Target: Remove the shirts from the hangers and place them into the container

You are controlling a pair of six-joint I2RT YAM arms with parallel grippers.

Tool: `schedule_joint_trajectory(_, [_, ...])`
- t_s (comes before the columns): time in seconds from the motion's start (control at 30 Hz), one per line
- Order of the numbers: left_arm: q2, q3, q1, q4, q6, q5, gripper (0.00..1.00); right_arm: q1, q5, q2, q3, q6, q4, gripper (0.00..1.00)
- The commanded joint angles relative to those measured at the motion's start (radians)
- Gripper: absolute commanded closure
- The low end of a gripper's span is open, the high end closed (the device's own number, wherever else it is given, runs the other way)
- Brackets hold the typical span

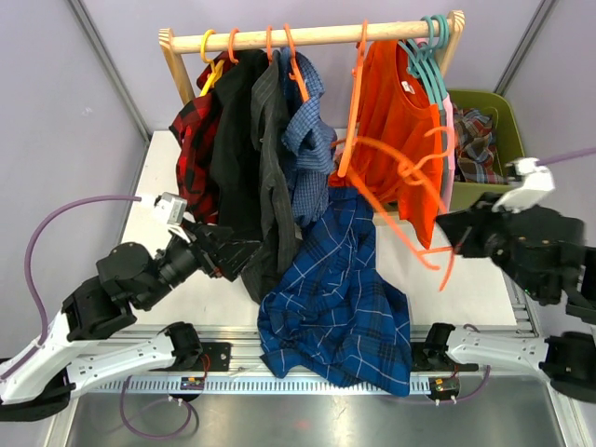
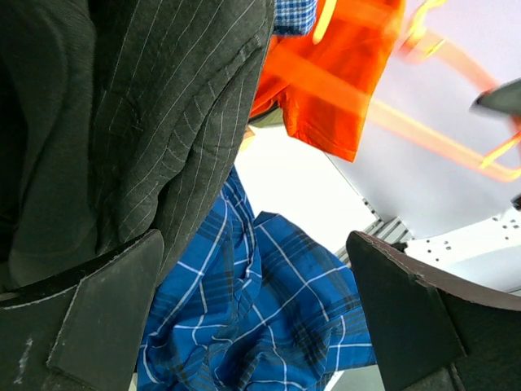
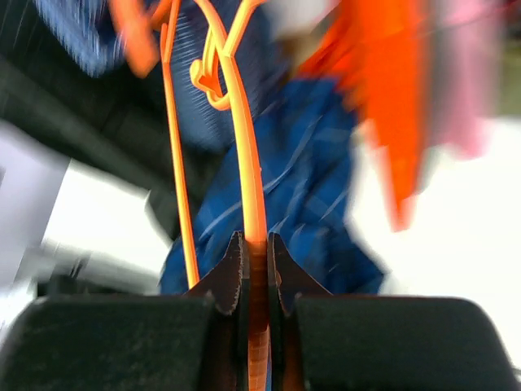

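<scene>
An empty orange hanger (image 1: 410, 200) swings blurred in the air in front of the orange shirt (image 1: 396, 112); my right gripper (image 1: 445, 233) is shut on one of its upper arms. In the right wrist view the hanger (image 3: 244, 163) runs up from between the closed gripper (image 3: 257, 259). A dark blue plaid shirt (image 1: 335, 298) lies off its hanger, draped over the table's front edge. My left gripper (image 1: 250, 251) stands open and empty beside the hanging grey pinstriped shirt (image 2: 179, 106), above the blue plaid shirt (image 2: 269, 326). The olive-green container (image 1: 498, 102) at the back right holds a plaid shirt (image 1: 477, 140).
A wooden rail (image 1: 307, 37) at the back carries red-black plaid (image 1: 194, 140), black (image 1: 237, 140), grey and light blue check (image 1: 307, 130) shirts on orange and yellow hangers. Teal hangers (image 1: 430, 42) and a pink shirt (image 1: 448, 158) hang at its right end.
</scene>
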Motion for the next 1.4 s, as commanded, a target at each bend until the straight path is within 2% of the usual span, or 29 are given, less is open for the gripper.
schedule_joint_trajectory(0.0, [0.043,0.031,-0.003,0.038,-0.008,0.014,0.01,-0.15,0.137,0.001,0.02,-0.141,-0.249,1.0])
schedule_joint_trajectory(0.2, [0.125,0.049,-0.003,0.068,-0.018,0.034,0.01,-0.298,0.227,-0.108,0.034,-0.237,-0.249,1.0])
schedule_joint_trajectory(0.4, [0.226,0.095,-0.02,0.107,-0.02,0.057,0.01,-0.316,0.135,-0.143,-0.035,-0.246,-0.223,1.0])
schedule_joint_trajectory(0.53, [0.27,0.124,-0.049,0.114,-0.008,0.034,0.01,-0.315,-0.012,-0.149,-0.132,-0.307,-0.148,1.0])
schedule_joint_trajectory(0.7, [0.255,0.121,-0.058,0.111,0.002,0.014,0.01,-0.313,-0.193,-0.125,-0.203,-0.382,-0.072,1.0])
schedule_joint_trajectory(0.8, [0.231,0.109,-0.061,0.104,0.003,-0.001,0.01,-0.315,-0.237,-0.085,-0.223,-0.396,-0.053,1.0])
schedule_joint_trajectory(1.03, [0.157,0.057,-0.061,0.098,0.005,-0.029,0.01,-0.315,-0.221,0.002,-0.209,-0.395,-0.055,1.0])
schedule_joint_trajectory(1.27, [0.126,0.031,-0.061,0.096,0.015,-0.041,0.01,-0.251,-0.175,0.099,-0.144,-0.381,-0.065,1.0])
schedule_joint_trajectory(1.37, [0.109,0.022,-0.061,0.096,0.018,-0.049,0.01,-0.099,-0.111,0.165,-0.149,-0.309,-0.082,1.0])
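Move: The orange hanger is already off its shirt and in the right hand; the rod where an empty hanger hangs lies about 28 cm ahead of that hand, 12 cm left and 10 cm above. The orange shirt hangs roughly 18 cm ahead, 3 cm left and 5 cm lower; the dropped blue plaid shirt lies some 9 cm back, 14 cm left, 33 cm below. From the left hand that rod spot is about 32 cm ahead, 19 cm right and 14 cm up. The empty orange hanger, still pinched by one end in the shut right fingers, swings about 11 cm right as the hand yaws clockwise, then comes back left as far while sinking some 10 cm, the wrist turning back counter-clockwise and rolling its left side down. Beside the pinstriped shirt, the wide-open left hand slides about 7 cm right, then halfway back. ##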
